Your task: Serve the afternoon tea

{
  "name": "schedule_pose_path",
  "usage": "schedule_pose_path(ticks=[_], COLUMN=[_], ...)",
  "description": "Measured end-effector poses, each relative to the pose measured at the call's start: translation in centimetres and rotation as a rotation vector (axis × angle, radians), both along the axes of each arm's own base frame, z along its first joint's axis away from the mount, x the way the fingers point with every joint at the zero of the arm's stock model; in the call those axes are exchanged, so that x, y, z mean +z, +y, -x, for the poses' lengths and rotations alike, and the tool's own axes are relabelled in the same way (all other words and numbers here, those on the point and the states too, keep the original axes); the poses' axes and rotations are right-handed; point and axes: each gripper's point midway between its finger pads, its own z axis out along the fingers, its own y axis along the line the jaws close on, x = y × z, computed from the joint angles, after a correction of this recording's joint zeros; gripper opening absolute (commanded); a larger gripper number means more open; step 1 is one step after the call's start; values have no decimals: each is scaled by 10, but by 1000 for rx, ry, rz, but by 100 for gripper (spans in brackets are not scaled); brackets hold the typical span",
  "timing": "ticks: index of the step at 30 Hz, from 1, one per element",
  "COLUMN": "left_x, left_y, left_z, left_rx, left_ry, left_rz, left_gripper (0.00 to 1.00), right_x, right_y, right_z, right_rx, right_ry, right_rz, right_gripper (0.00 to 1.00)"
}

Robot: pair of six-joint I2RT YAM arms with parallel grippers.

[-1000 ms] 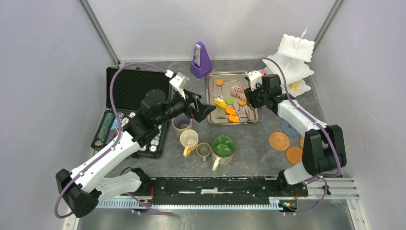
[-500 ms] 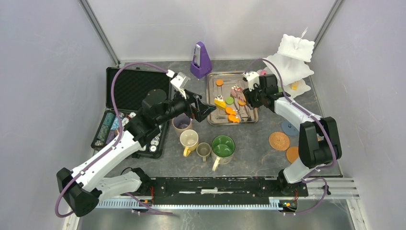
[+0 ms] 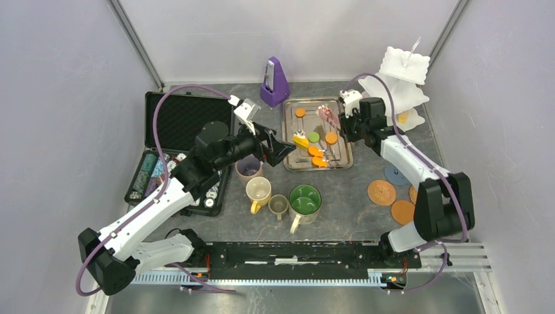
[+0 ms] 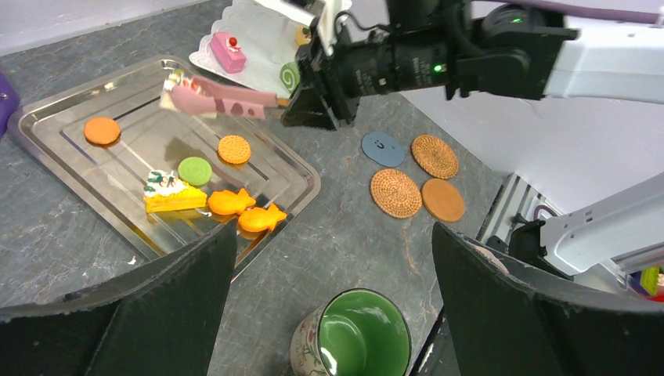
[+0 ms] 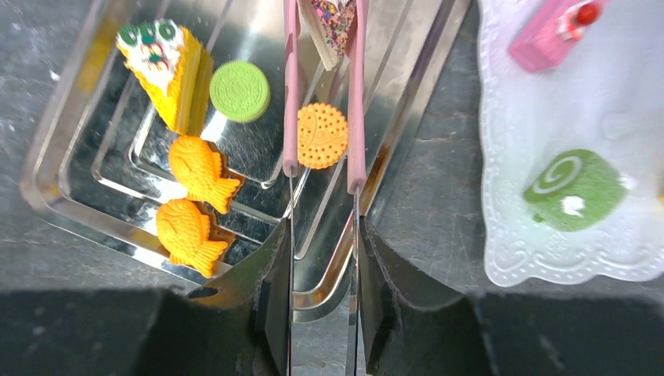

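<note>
My right gripper [image 3: 345,121] [image 5: 322,235] is shut on a pair of metal tongs [image 5: 290,117] with pink tips. The tongs pinch a pink sprinkled cake slice [image 5: 333,23] [image 4: 188,92] above the far part of the steel tray [image 3: 288,124]. In the tray lie a yellow cake wedge [image 5: 168,66], a green biscuit [image 5: 239,91], orange biscuits and two orange fish pastries [image 5: 200,168]. The white stand [image 3: 399,85] holds a green roll [image 5: 575,188] and a pink cake [image 5: 556,31]. My left gripper [image 3: 278,149] [image 4: 333,235] hangs open and empty high by the left edge of the steel tray.
The mauve mug [image 3: 249,169], yellow mug [image 3: 258,191] and olive mug [image 3: 279,205] stand beside the green one. Cork coasters [image 3: 381,192] lie at the right. A purple metronome [image 3: 275,78] stands at the back. An open black case [image 3: 177,124] with poker chips [image 3: 147,173] sits left.
The right gripper squeezed the tongs narrower onto the pink slice and carried it off the tray floor toward the far edge. The left arm has hardly moved.
</note>
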Motion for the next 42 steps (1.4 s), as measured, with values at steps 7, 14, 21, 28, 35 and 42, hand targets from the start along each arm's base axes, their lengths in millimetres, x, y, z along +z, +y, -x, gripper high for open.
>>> schedule_pose_path(ticks=[7, 14, 21, 28, 35, 42], left_x=[0, -1, -1, -1, -1, -1], left_y=[0, -1, -1, -1, -2, -2], left_z=[0, 0, 0, 0, 1, 0], left_rx=[-1, -2, -2, -4, -5, -5], left_ry=[1, 3, 2, 2, 1, 1], left_rz=[0, -2, -2, -1, -1, -1], left_gripper=[100, 100, 100, 100, 100, 100], right_x=[74, 139, 149, 117, 110, 105], right_y=[-21, -61, -96, -110, -111, -111], right_z=[15, 16, 0, -5, -17, -29], right_rx=[-117, -304, -431, -489, -513, -540], right_ry=[-160, -272, -242, -137, -119, -117], right_rz=[-8, 56, 58, 64, 53, 35], right_gripper=[26, 25, 26, 26, 27, 30])
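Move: The cake slice is already off the tray in my tongs, some 10 cm ahead, 4 cm left and 8 cm below my right hand. The stand's middle tier, its goal, is centred about 12 cm ahead and 16 cm right, nearly level. On the bottom tier, the pink cake sits some 15 cm ahead, 8 cm right and the green roll 8 cm ahead, 14 cm right, both 7 cm lower. From my idle left hand the middle tier is about 26 cm ahead, 32 cm right, 21 cm below. With my right hand still squeezing the tongs on the cake slice, I rise about 15 cm off the tray while swinging right, 11 cm in all, and turning some 30 degrees clockwise. Past the peak I sink about 5 cm and ease a few centimetres forward, bringing the slice over the left part of the stand's middle tier; the tongs stay shut on it. ##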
